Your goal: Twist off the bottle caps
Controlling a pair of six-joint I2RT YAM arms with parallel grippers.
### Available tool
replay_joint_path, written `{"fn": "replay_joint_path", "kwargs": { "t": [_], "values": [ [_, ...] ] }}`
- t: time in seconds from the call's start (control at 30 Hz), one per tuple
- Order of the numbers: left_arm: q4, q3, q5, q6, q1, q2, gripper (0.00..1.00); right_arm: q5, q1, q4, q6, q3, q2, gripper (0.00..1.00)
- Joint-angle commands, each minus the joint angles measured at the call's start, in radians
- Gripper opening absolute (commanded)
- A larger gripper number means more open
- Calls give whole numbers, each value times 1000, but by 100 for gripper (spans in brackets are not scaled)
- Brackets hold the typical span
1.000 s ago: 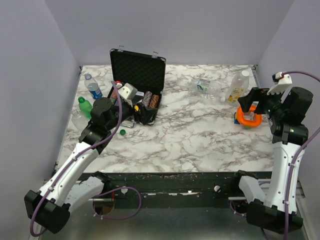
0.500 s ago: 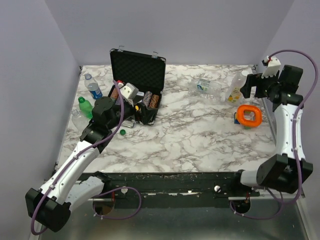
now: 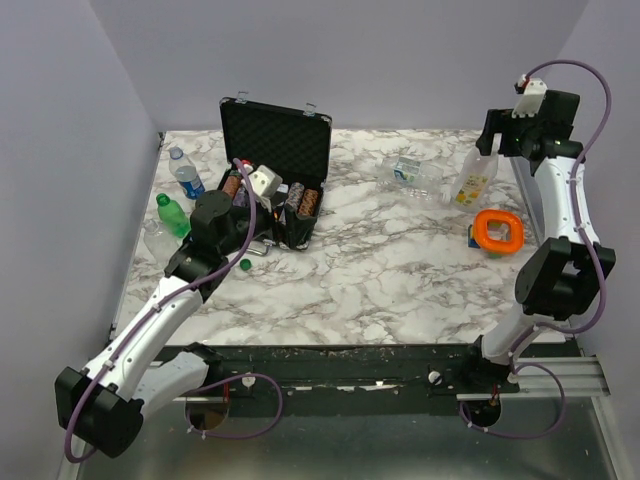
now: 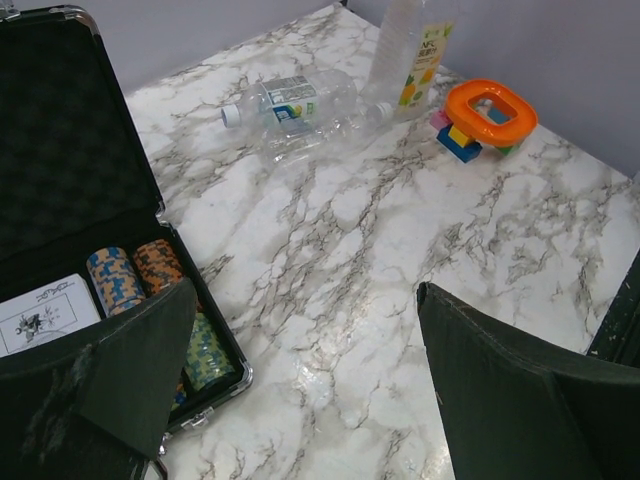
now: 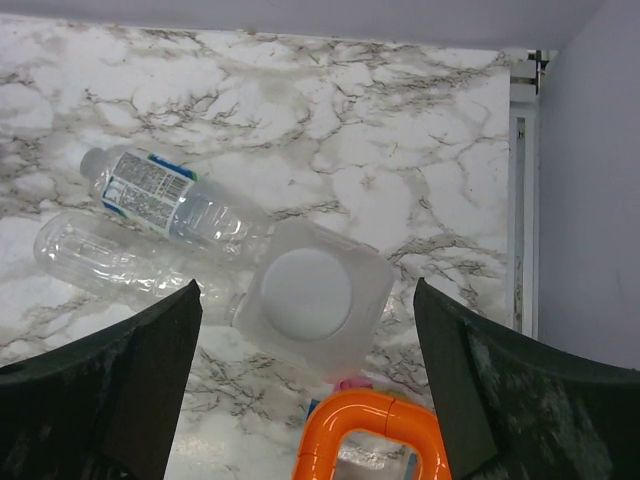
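Observation:
An upright square clear bottle (image 3: pixel 474 180) with a white cap (image 5: pixel 305 290) stands at the far right. My right gripper (image 5: pixel 306 300) is tilted above it, open, with the cap between the fingers (image 5: pixel 120 390) and not touched. From above, the right gripper (image 3: pixel 497 135) sits over the bottle's top. Two clear bottles (image 5: pixel 170 200) lie on their sides left of it. At the left edge stand a blue-labelled bottle (image 3: pixel 185 175) and a green bottle (image 3: pixel 172 213). A loose green cap (image 3: pixel 245 265) lies on the table. My left gripper (image 4: pixel 305 295) is open and empty above bare marble by the chip case.
An open black case (image 3: pixel 275 140) with striped poker chips (image 4: pixel 125 275) lies at the back left, under my left wrist. An orange ring on small coloured blocks (image 3: pixel 497 232) sits near the upright bottle. The table's right rail (image 5: pixel 518 200) runs close to that bottle.
My right arm has swung down and back, from over the orange ring to above the upright bottle. The left arm has hardly moved.

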State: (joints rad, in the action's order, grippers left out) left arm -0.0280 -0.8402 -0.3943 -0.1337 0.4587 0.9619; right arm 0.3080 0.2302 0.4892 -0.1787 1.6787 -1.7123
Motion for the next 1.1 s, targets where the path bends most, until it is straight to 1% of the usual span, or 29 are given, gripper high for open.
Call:
{"fn": "replay_joint_path", "kwargs": {
  "t": [0.0,0.23,0.47,0.53,0.57,0.63,0.7,0.83,0.97,1.03,1.07],
  "values": [
    [-12,-17,0,20,0,14,99,-81,-3,14,25,70,-66,92],
    [-12,-16,-5,19,0,34,99,-64,-25,43,18,133,-139,79],
    [-13,-16,-8,20,0,37,99,-109,-42,45,2,98,-139,78],
    [-13,-17,-9,17,-2,38,99,-113,-42,43,-1,90,-136,73],
    [-13,-16,-11,19,0,37,99,-113,-42,43,-1,87,-133,68],
    [-13,-16,-9,19,0,37,99,-115,-43,46,-1,88,-133,64],
    [-13,-16,-9,19,-2,37,99,-122,-43,52,-2,92,-133,64],
    [-12,-17,-9,19,0,35,99,-138,-43,54,-7,79,-125,67],
    [-12,-17,-12,19,0,35,99,-139,-43,60,-10,64,-115,68],
    [-10,-17,-12,19,0,35,99,-141,-43,60,-13,58,-112,64],
    [-12,-17,-12,19,0,35,99,-141,-43,63,-13,53,-110,59]
  ]
}}
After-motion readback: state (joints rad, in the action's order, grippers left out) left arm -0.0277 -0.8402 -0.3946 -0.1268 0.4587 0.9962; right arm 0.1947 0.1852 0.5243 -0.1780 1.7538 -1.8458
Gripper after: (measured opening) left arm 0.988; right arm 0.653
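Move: The big juice bottle's white cap sits almost under the right fingers, about 2 cm ahead, centred left to right and some 2 cm lower. Well below, the orange ring is about 10 cm back and 6 cm right of the hand; the labelled bottle lies roughly 10 cm ahead and 13 cm left, the plain bottle about 4 cm ahead and 15 cm left. From the left hand the cap is some 22 cm ahead, 42 cm right and 5 cm lower. Ease the right gripper down about 4 cm onto the upright juice bottle's top, going forward 2 to 3 cm early in the descent, and tip the fingers slightly further down. Narrow the opening from nearly full to about two-thirds so the fingers flank the white cap, then sink the last centimetre; a firm touch on the cap can't be made out. ##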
